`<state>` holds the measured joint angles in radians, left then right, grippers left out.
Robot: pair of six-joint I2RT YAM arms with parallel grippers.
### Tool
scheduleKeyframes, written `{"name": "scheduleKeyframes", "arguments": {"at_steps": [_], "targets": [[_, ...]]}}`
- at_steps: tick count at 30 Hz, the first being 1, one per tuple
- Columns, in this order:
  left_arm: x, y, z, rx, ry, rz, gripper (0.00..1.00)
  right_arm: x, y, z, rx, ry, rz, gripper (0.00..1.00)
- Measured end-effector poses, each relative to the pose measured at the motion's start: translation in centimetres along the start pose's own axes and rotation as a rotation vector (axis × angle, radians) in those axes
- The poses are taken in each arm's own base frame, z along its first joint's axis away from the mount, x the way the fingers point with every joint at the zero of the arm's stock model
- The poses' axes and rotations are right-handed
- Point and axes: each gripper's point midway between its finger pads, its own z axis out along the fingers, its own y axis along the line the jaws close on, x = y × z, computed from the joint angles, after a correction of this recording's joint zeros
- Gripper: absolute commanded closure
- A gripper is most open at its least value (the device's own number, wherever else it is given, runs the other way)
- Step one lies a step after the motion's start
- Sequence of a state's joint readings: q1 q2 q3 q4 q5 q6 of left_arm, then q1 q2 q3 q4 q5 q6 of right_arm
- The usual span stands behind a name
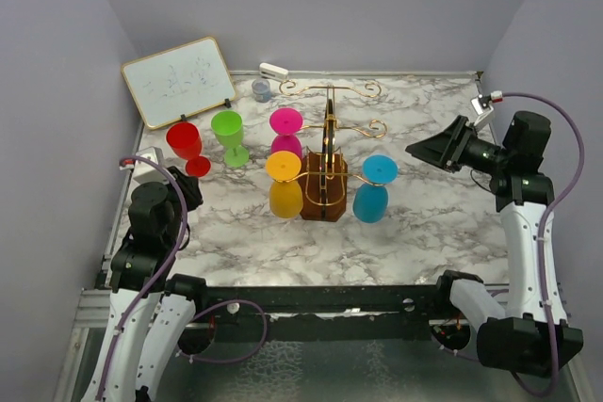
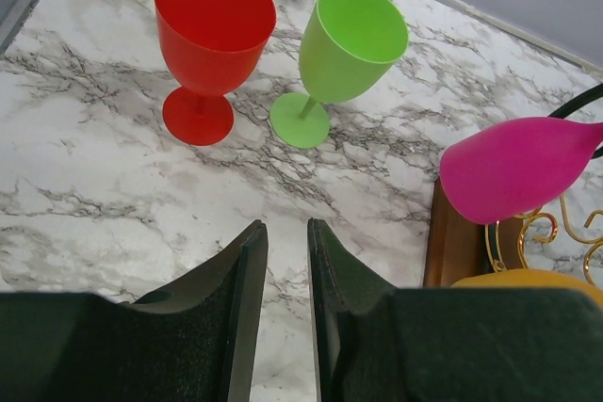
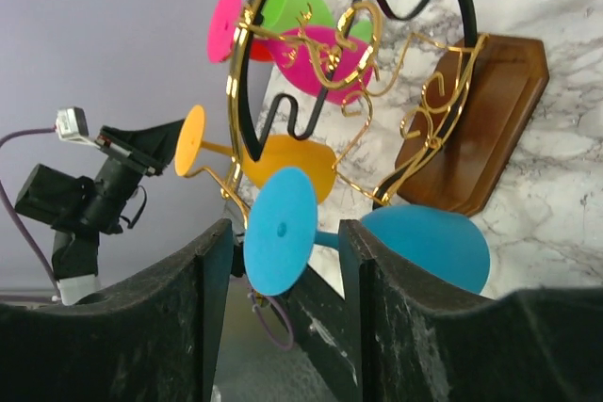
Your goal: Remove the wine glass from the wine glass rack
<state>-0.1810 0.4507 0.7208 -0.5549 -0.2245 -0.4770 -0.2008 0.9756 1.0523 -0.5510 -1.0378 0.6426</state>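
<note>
The wine glass rack (image 1: 328, 143) stands mid-table, gold wire on a brown wooden base (image 1: 325, 202). A blue wine glass (image 1: 375, 187) hangs upside down on its right side, a yellow one (image 1: 285, 183) on its left and a pink one (image 1: 285, 131) behind. My right gripper (image 1: 421, 150) is open and empty, a short way right of the blue glass. In the right wrist view the blue glass foot (image 3: 281, 231) shows beyond the open gripper (image 3: 283, 225). My left gripper (image 2: 286, 228) is empty with its jaws a narrow gap apart, over bare table left of the rack.
A red glass (image 1: 188, 148) and a green glass (image 1: 229, 136) stand upright on the table left of the rack. A whiteboard (image 1: 179, 80) leans at the back left. A small grey cup (image 1: 261, 90) and a white object (image 1: 273, 71) sit by the back wall.
</note>
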Motion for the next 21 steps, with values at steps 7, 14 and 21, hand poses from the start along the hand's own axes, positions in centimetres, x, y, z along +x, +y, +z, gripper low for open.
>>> {"name": "scheduleKeyframes", "arguments": {"at_steps": [7,14,21], "targets": [[0.1,-0.1,0.0,0.006,0.002,-0.001,0.73,3.6,-2.4,0.2,0.011,0.076,0.082,0.51],[0.1,-0.2,0.0,0.008,0.003,-0.001,0.73,5.1,-1.9,0.1,-0.032,0.113,0.089,0.52],[0.3,-0.1,0.1,0.005,0.008,0.000,0.73,5.2,-1.1,0.2,-0.073,0.125,0.072,0.54]]}}
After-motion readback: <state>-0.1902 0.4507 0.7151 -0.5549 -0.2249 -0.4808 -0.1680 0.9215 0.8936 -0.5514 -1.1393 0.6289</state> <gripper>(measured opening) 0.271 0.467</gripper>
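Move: The blue wine glass hangs upside down by its foot, its middle about 7 cm left of the right hand, 2 back and 8 below. The rack's centre is some 9 cm farther left and 6 farther out than the blue glass; the orange glass hangs level with the blue one, about 17 cm to its left. From the left hand the blue glass is roughly 35 cm right, about level fore-and-aft and in height. Fingers open, the right hand sinks about 4 cm, backs 3 and edges left towards the blue glass's stem. ##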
